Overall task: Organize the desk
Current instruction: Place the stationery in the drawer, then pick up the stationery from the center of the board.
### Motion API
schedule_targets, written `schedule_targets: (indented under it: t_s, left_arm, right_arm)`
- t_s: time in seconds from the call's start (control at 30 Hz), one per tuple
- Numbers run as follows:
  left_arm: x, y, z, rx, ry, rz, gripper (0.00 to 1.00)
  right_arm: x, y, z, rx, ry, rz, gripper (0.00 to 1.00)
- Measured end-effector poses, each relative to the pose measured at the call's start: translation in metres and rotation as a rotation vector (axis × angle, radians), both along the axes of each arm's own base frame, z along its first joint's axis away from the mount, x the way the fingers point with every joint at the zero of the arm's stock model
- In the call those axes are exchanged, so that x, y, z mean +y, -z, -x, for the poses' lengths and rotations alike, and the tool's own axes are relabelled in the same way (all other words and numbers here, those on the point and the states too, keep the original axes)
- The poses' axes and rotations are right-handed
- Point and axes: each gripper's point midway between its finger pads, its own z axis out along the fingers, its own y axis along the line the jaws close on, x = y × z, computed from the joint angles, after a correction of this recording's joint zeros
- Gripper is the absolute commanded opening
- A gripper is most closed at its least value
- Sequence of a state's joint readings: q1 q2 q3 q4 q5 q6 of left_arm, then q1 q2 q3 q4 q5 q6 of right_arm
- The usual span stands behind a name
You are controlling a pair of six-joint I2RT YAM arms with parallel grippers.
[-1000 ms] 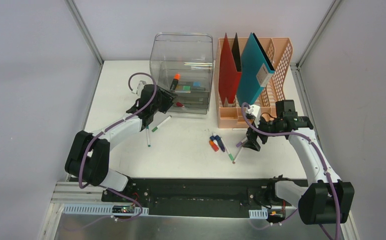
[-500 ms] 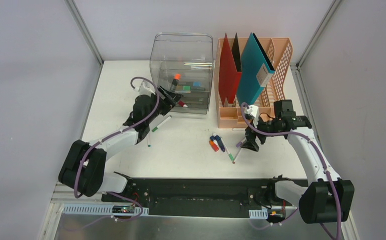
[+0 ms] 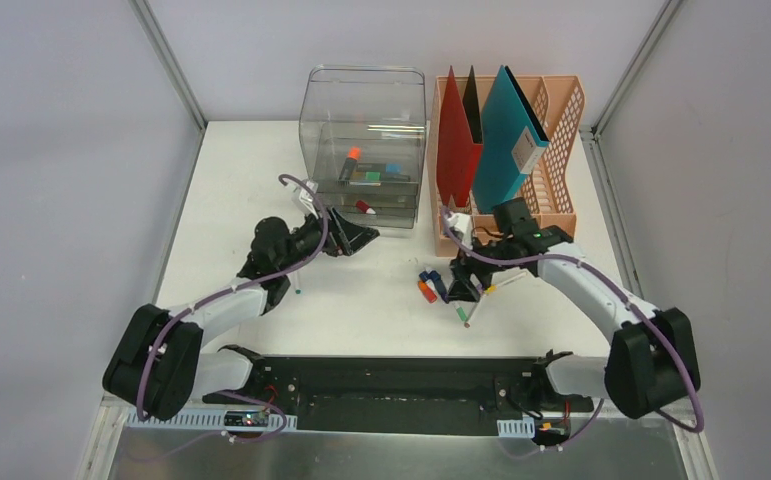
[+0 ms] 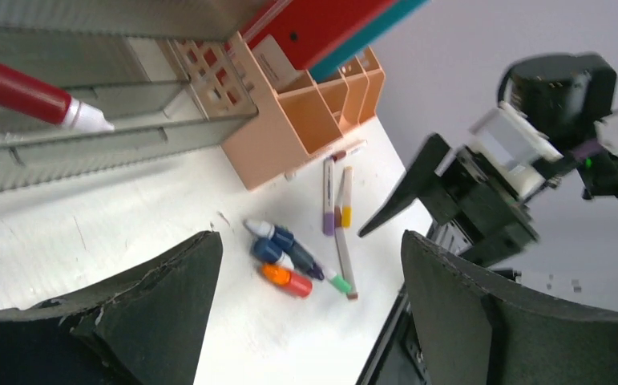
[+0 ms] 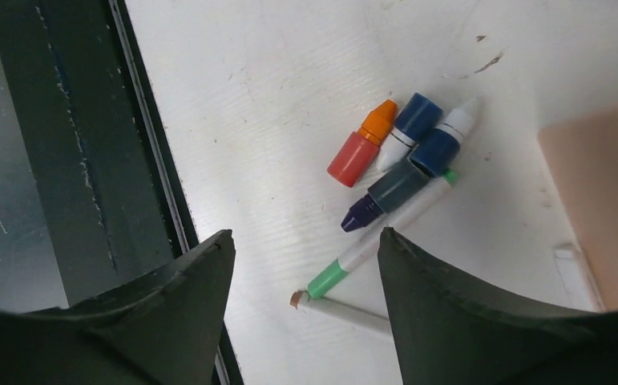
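The white desk (image 3: 361, 300) carries a cluster of short markers (image 3: 431, 286): an orange-capped red one (image 5: 361, 148), two blue ones (image 5: 414, 128) and a dark purple-tipped one (image 5: 381, 196). Beside them lie a green-capped pen (image 5: 345, 265) and a brown-tipped pen (image 5: 337, 309). My right gripper (image 3: 461, 285) hovers open just over these pens (image 5: 305, 237), with nothing between its fingers. My left gripper (image 3: 356, 238) stands open and empty in front of the clear drawer box (image 3: 366, 145), facing the marker cluster (image 4: 289, 277). Purple-capped (image 4: 328, 204) and yellow-capped (image 4: 345, 208) pens lie near the rack.
The peach file rack (image 3: 551, 150) holds a red folder (image 3: 458, 140) and a teal folder (image 3: 506, 140). Inside the drawer box lie an orange-capped marker (image 3: 349, 165) and a red-capped one (image 4: 37, 95). A pen tip (image 3: 299, 291) shows beneath the left arm. The black rail (image 5: 73, 144) edges the desk's near side.
My left gripper let go inside the drawer box, backed out toward the front and opened wide. My right arm swung left over the markers and its jaws narrowed slightly.
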State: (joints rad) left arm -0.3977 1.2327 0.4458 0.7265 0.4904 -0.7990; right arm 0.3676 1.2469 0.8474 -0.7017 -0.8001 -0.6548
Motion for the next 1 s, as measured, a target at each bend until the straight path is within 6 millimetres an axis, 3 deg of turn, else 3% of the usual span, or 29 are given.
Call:
schedule_targets:
  t_s: [0.13,0.33,0.47,0.77,1.0]
  left_arm:
    - [0.005,0.007,0.022,-0.019,0.033,-0.008,0.84]
    - [0.014,0.017,0.041,-0.033,0.032,-0.017,0.85]
    - [0.018,0.017,0.042,-0.043,0.011,-0.017,0.85]
    - [0.019,0.018,0.038,-0.043,-0.011,-0.017,0.85]
    - [0.018,0.021,0.037,-0.033,-0.012,-0.018,0.85]
  right_arm:
    - [0.013,0.030,0.001,0.063,0.010,0.135,0.56]
    - [0.029,0.051,-0.005,0.041,0.025,0.277,0.45]
    - [0.032,0.058,-0.010,0.007,0.055,0.323,0.39]
    - [0.030,0.075,-0.022,-0.024,0.132,0.417,0.36]
    - [0.028,0.077,-0.033,-0.063,0.170,0.449,0.33]
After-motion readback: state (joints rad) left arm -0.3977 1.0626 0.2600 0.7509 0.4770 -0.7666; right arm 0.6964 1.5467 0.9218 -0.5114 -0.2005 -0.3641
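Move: Below the right hand, roughly 10 cm down, the dark navy marker lies about 3 cm farther out and 3 cm to the left. A blue marker with a white tip lies some 3 cm beyond it and 1 cm farther left; the orange-red marker is 3 cm to its left and 1 cm nearer the base. A white-and-green pen lies about 2 cm to its right and 1 cm back. From the left hand, the navy marker is some 15 cm right, 6 cm back and 17 cm down. Dropping about 8 cm towards the dark navy marker, the right hand also works some 3 cm left and then 3 cm forward, tips its fingers roughly 25 degrees steeper and narrows them to about half their gap, astride the marker. Whether they touch it can't be seen. The empty left hand backs off about 4 cm from the drawer, sinking slightly, fingers still wide. ##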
